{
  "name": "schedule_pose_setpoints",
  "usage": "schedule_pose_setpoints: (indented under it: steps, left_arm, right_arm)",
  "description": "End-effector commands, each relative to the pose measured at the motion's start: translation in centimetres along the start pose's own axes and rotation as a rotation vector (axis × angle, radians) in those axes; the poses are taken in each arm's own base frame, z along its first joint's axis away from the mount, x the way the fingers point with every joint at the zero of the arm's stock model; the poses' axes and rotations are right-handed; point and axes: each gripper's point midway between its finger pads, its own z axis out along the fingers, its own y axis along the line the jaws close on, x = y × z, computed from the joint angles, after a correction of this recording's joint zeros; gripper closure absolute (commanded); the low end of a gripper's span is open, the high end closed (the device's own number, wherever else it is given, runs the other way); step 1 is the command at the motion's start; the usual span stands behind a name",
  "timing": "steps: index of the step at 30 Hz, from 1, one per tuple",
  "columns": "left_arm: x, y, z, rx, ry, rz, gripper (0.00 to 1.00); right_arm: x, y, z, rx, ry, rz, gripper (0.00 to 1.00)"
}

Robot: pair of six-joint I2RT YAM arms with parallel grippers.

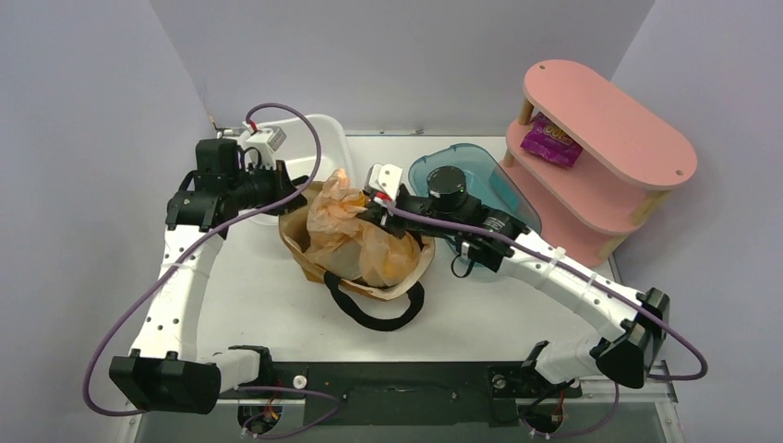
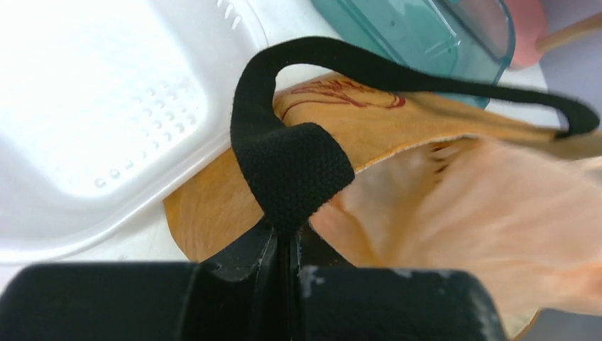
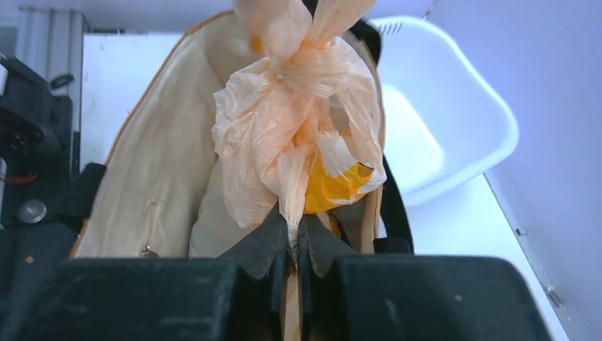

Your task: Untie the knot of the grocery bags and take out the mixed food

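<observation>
The mustard-brown canvas tote [image 1: 309, 242] stands open at mid-table. The knotted peach plastic bag [image 1: 360, 231] sits inside it. My left gripper [image 1: 300, 189] is at the tote's far-left rim. In the left wrist view it [image 2: 289, 238] is shut on a black strap [image 2: 291, 170] of the tote [image 2: 213, 206]. My right gripper [image 1: 377, 217] is over the tote's right side. Its wrist view shows it [image 3: 291, 238] shut on a twisted strand of the plastic bag [image 3: 284, 128], below the knot [image 3: 298, 42]. Something yellow [image 3: 330, 188] shows through the plastic. Other food is hidden.
A white tub [image 1: 319, 148] stands behind the tote, close to the left gripper. A teal tub [image 1: 480, 180] lies under the right arm. At the right is a pink shelf [image 1: 600, 157] holding a purple packet [image 1: 551, 143]. The tote's other strap [image 1: 374, 309] loops toward me.
</observation>
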Motion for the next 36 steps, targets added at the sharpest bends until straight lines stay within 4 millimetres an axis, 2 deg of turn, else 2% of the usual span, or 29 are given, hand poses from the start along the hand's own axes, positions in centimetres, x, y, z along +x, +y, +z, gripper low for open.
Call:
schedule_pose_setpoints:
  steps: [1, 2, 3, 4, 5, 7, 12, 16, 17, 21, 25, 30, 32, 36]
  left_arm:
    - [1.1, -0.9, -3.6, 0.021, 0.094, 0.120, 1.00]
    - [1.2, -0.7, -4.2, 0.011, 0.104, 0.125, 1.00]
    - [2.7, -0.6, -5.0, 0.005, 0.165, 0.124, 1.00]
    - [2.8, -0.2, -5.7, -0.014, 0.173, 0.128, 1.00]
    - [4.0, 0.1, -6.5, -0.032, 0.218, 0.143, 1.00]
    - [4.6, 2.0, -8.0, -0.123, 0.236, 0.155, 1.00]
    - [3.8, 6.4, -11.2, -0.350, 0.253, 0.232, 1.00]
    - [4.0, 10.8, -14.8, -0.532, 0.366, 0.290, 1.00]
    - [4.0, 12.4, -16.0, -0.593, 0.394, 0.283, 1.00]
    - [3.5, 16.2, -19.6, -0.695, 0.476, 0.347, 1.00]
    - [1.8, 18.9, -20.6, -0.759, 0.518, 0.429, 1.00]
    - [-0.4, 20.9, -20.4, -0.796, 0.509, 0.515, 1.00]
    - [-1.7, 21.9, -20.5, -0.818, 0.506, 0.563, 1.00]
    - [-5.0, 23.8, -20.3, -0.838, 0.510, 0.738, 1.00]
  right_arm:
    - [-10.5, -1.7, -5.0, 0.096, -0.267, 0.000, 1.00]
    - [-11.1, -2.2, -5.6, 0.122, -0.283, 0.005, 1.00]
    - [-12.0, -2.5, -6.4, 0.144, -0.309, 0.018, 1.00]
    - [-12.4, -3.0, -7.0, 0.174, -0.319, 0.030, 1.00]
    - [-13.2, -3.3, -7.8, 0.194, -0.346, 0.054, 1.00]
    - [-14.2, -3.9, -9.2, 0.238, -0.383, 0.086, 1.00]
    - [-16.7, -4.8, -11.9, 0.315, -0.466, 0.130, 1.00]
    - [-19.2, -5.5, -13.9, 0.361, -0.540, 0.140, 1.00]
    - [-19.7, -5.8, -14.4, 0.378, -0.554, 0.148, 1.00]
    - [-20.4, -6.6, -15.7, 0.423, -0.590, 0.181, 1.00]
    - [-22.4, -6.8, -17.3, 0.434, -0.657, 0.197, 1.00]
    - [-24.7, -7.2, -19.0, 0.460, -0.719, 0.195, 1.00]
    - [-24.3, -7.4, -19.3, 0.479, -0.704, 0.179, 1.00]
    - [-21.2, -7.5, -18.5, 0.503, -0.617, 0.166, 1.00]
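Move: My left hand grips the tote's black strap. The tote's middle lies about 9 cm right, 8 back and 15 below it; the white basket's is 10 ahead, 3 left, 23 below, and clear table 14 left, 10 back, 26 below. My right hand pinches the orange plastic bag, its bulk 2 cm left and 8 below; the tote is 4 left, 18 below, the teal box 16 ahead, 23 right, 28 below. With my right hand I keep the plastic bag pinched and draw it up out of the tote, about 24 cm up and 10 to the right, tipping the fingers from slightly down to above level. My shut left hand meanwhile hauls the strap some 28 cm left, first easing back, then a little forward, rolling its left side up by over 50 degrees. ##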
